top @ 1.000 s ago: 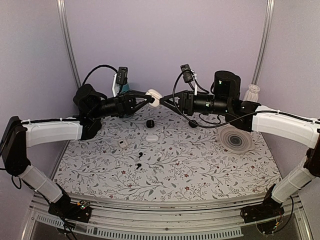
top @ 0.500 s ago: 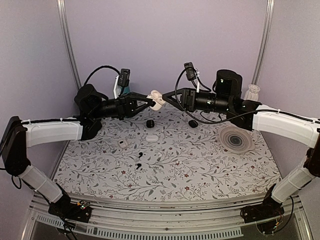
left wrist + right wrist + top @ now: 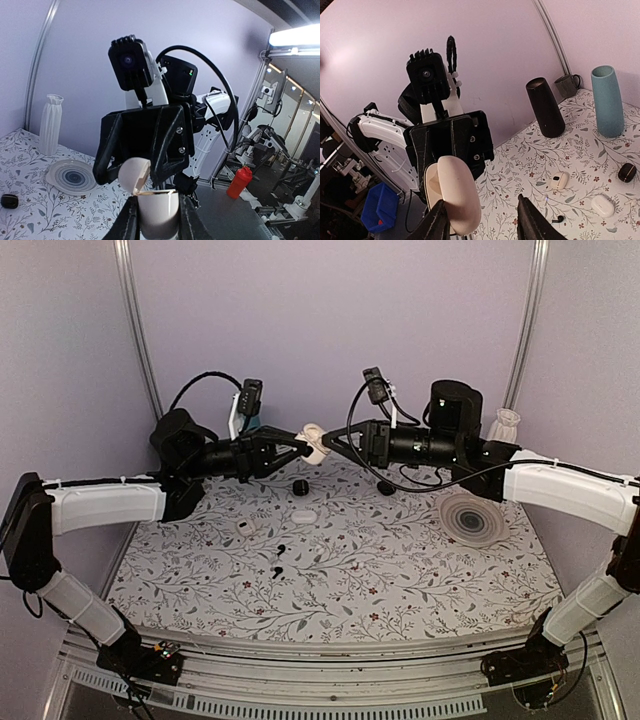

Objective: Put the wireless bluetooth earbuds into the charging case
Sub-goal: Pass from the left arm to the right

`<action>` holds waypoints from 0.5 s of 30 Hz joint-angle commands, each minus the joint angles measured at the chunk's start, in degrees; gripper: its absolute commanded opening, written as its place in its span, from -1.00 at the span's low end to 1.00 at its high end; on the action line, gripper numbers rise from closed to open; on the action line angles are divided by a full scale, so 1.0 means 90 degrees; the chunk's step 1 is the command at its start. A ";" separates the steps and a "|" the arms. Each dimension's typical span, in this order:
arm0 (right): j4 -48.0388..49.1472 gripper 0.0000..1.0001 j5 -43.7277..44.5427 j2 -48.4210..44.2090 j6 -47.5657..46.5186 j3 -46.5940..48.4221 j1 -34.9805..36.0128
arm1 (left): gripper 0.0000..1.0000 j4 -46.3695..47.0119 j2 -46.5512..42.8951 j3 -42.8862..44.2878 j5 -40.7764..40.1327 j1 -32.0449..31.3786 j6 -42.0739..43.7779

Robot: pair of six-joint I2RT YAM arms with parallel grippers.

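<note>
The white charging case (image 3: 314,443) hangs in the air at the back of the table, my left gripper (image 3: 304,449) shut on its body. In the left wrist view the case body (image 3: 158,212) sits between the fingers, and its lid (image 3: 133,176) stands hinged open. My right gripper (image 3: 328,445) faces it from the right, jaws open, one finger (image 3: 437,223) against the lid (image 3: 456,194) and the other well apart. Two small black earbuds (image 3: 281,549) (image 3: 276,570) lie on the flowered table below. One earbud (image 3: 559,218) shows in the right wrist view.
On the table lie two small white cases (image 3: 304,515) (image 3: 246,528) and two black pebble cases (image 3: 300,486) (image 3: 385,487). A ringed plate (image 3: 472,518), a white vase (image 3: 503,425), a black cylinder (image 3: 455,405) and a teal vase (image 3: 607,100) stand at the back.
Both grippers stayed at about the same height with the case between them. The right jaws have narrowed a little around the lid, which now stands more open.
</note>
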 commanded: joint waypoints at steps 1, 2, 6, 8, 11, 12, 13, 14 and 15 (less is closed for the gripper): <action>0.0013 -0.21 -0.0134 0.0228 -0.0108 0.0140 0.0067 | -1.00 0.0085 0.0015 0.0175 0.0054 -0.0100 0.0094; 0.0004 -0.25 -0.0144 0.0251 -0.0116 0.0156 0.0082 | -1.00 0.0092 0.0015 0.0175 0.0054 -0.0106 0.0088; 0.0013 -0.42 -0.0156 0.0275 -0.0125 0.0220 0.0083 | -1.00 0.0065 0.0018 0.0158 0.0054 -0.0101 0.0100; 0.0013 -0.56 -0.0200 0.0283 -0.0118 0.0244 0.0083 | -1.00 0.0036 0.0011 0.0146 0.0037 -0.0105 0.0114; 0.0005 -0.88 -0.0273 0.0291 -0.0117 0.0261 0.0085 | -1.00 -0.0029 0.0016 0.0143 -0.0033 -0.0096 0.0141; -0.0004 -0.91 -0.0274 0.0285 -0.0125 0.0261 0.0087 | -1.00 -0.0063 0.0016 0.0145 -0.0046 -0.0096 0.0151; -0.0014 -0.92 -0.0257 0.0270 -0.0134 0.0245 0.0094 | -1.00 -0.0085 0.0015 0.0154 -0.0057 -0.0096 0.0167; -0.0016 -0.92 -0.0247 0.0260 -0.0151 0.0233 0.0092 | -1.00 -0.0113 0.0018 0.0163 -0.0065 -0.0090 0.0195; -0.0025 -0.93 -0.0230 0.0251 -0.0160 0.0231 0.0092 | -1.00 -0.0150 0.0018 0.0165 -0.0084 -0.0095 0.0212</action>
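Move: The charging case, lid already ajar, stands between the hands: its lid is about 2 cm to the right hand's left and 1 cm back, level with the open fingertips. The case body, held by the left hand, is roughly 4 cm left and 1 cm back. About 35 cm below on the table lie a far earbud, 4 cm ahead and 10 cm left, and a white oval, 14 cm ahead and 4 cm left. From the left hand, the lid is about 3 cm right, 2 cm ahead and 1 cm higher. While the left hand stays in place and keeps its pinch on the case body, the right hand eases barely 1 cm to its left, in towards the case, dipping about half a centimetre as its wrist stays nearly level. The main action is in its fingers, which close from about half open to nearly shut with the thin shell of the open lid between them, so that both arms end up holding the case. ##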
